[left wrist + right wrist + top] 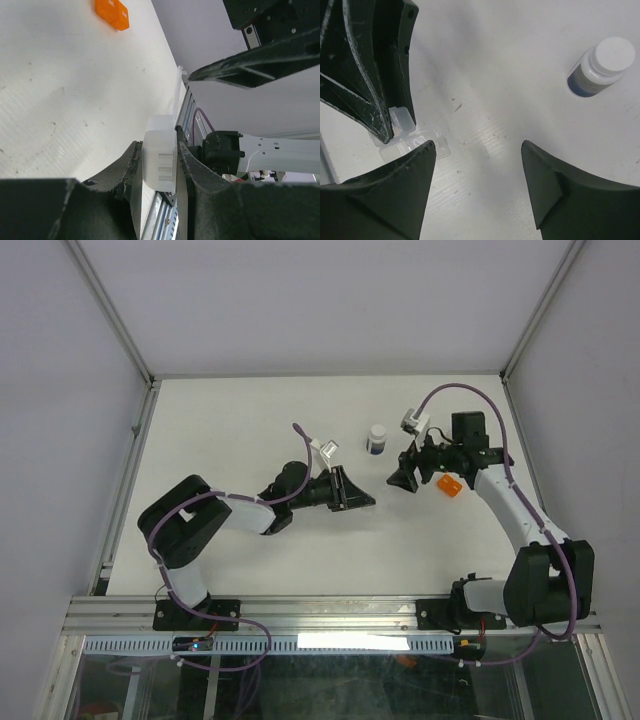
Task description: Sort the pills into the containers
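Note:
My left gripper (159,146) is shut on a small clear plastic box (160,162), one of the containers, and holds it well above the table. In the right wrist view the same box (433,140) pokes out from the left gripper's fingers (380,90) at the left. My right gripper (477,147) is open over bare table just to the right of the box, with nothing between its fingers. In the top view the two grippers (362,496) (398,478) face each other at mid-table. No loose pills are visible.
A white bottle with a white cap and a dark blue label (376,439) (602,67) stands behind the grippers. A small orange two-part piece (449,485) (112,12) lies beside the right arm. The table's near aluminium rail (330,612) runs along the front.

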Tool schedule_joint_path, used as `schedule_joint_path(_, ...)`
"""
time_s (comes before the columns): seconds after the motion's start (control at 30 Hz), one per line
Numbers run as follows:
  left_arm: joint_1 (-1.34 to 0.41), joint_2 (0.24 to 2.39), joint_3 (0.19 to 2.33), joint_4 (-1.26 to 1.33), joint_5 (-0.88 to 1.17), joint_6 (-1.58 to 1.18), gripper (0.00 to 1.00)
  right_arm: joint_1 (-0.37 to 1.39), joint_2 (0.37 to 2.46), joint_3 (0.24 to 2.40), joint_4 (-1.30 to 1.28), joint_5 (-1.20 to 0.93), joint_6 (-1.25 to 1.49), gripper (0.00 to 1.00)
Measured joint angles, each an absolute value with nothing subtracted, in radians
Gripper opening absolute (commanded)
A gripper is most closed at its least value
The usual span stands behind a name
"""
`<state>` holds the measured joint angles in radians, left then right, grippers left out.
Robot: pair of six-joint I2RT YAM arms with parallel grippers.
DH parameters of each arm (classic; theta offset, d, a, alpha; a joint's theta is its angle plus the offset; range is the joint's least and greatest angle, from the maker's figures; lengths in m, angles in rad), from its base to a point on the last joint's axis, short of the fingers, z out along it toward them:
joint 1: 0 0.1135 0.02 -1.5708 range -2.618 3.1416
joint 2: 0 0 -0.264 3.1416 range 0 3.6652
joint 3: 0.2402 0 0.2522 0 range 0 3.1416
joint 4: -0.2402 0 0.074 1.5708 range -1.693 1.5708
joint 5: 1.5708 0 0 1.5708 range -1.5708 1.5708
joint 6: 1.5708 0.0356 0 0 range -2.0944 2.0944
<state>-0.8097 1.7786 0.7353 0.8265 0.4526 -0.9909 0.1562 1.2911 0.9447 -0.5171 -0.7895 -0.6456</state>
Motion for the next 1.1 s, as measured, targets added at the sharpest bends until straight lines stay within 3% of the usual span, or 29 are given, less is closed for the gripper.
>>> schedule_joint_path(0.3, -0.803, 1.801, 0.694, 1.025, 0.446, -1.010, 0.00, 0.073, 1.371, 0.975, -0.541, -1.037, -0.414, 0.74)
schedule_joint_path(0.47, -0.803, 1.826, 0.693, 1.101, 0.447, -1.027, 0.00, 0.072, 1.378, 0.932, -0.535, -1.129, -0.348, 0.69)
schedule_joint_path(0.9, -0.803, 1.831, 0.693, 1.153, 0.448, -1.046, 0.00, 0.072, 1.394, 0.931, -0.491, -1.275, -0.281, 0.10)
schedule_joint_path(1.0, -0.802, 1.831, 0.690, 1.156, 0.449, -1.052, 0.11, 0.072, 1.404, 0.930, -0.490, -1.293, -0.278, 0.04)
schedule_joint_path(1.1, -0.796, 1.831, 0.678, 1.172, 0.453, -1.060, 0.34, 0.072, 1.407, 0.926, -0.489, -1.310, -0.280, 0.03)
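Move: The clear container is already held in the left fingers. Its thin upright lid flap stands some 3 cm to the right of the left hand point and 1 cm farther out. From the right hand, which is open, the flap lies about 5 cm back, 3 cm left and slightly lower. The white bottle is roughly 14 cm ahead and 4 cm left of the right hand, the orange container about 4 cm ahead and 14 cm right, both well below it. The clear container's lid flap is taken between the right fingertips: the right hand, still open, comes back about 4 cm and left and up some 3 cm each, its wrist turning roughly 40 degrees until the fingers point left and nearly level, then closes almost shut on the flap. The left hand keeps its grip, lifting the container about 3 cm and tipping its fingers up some 10 degrees. ##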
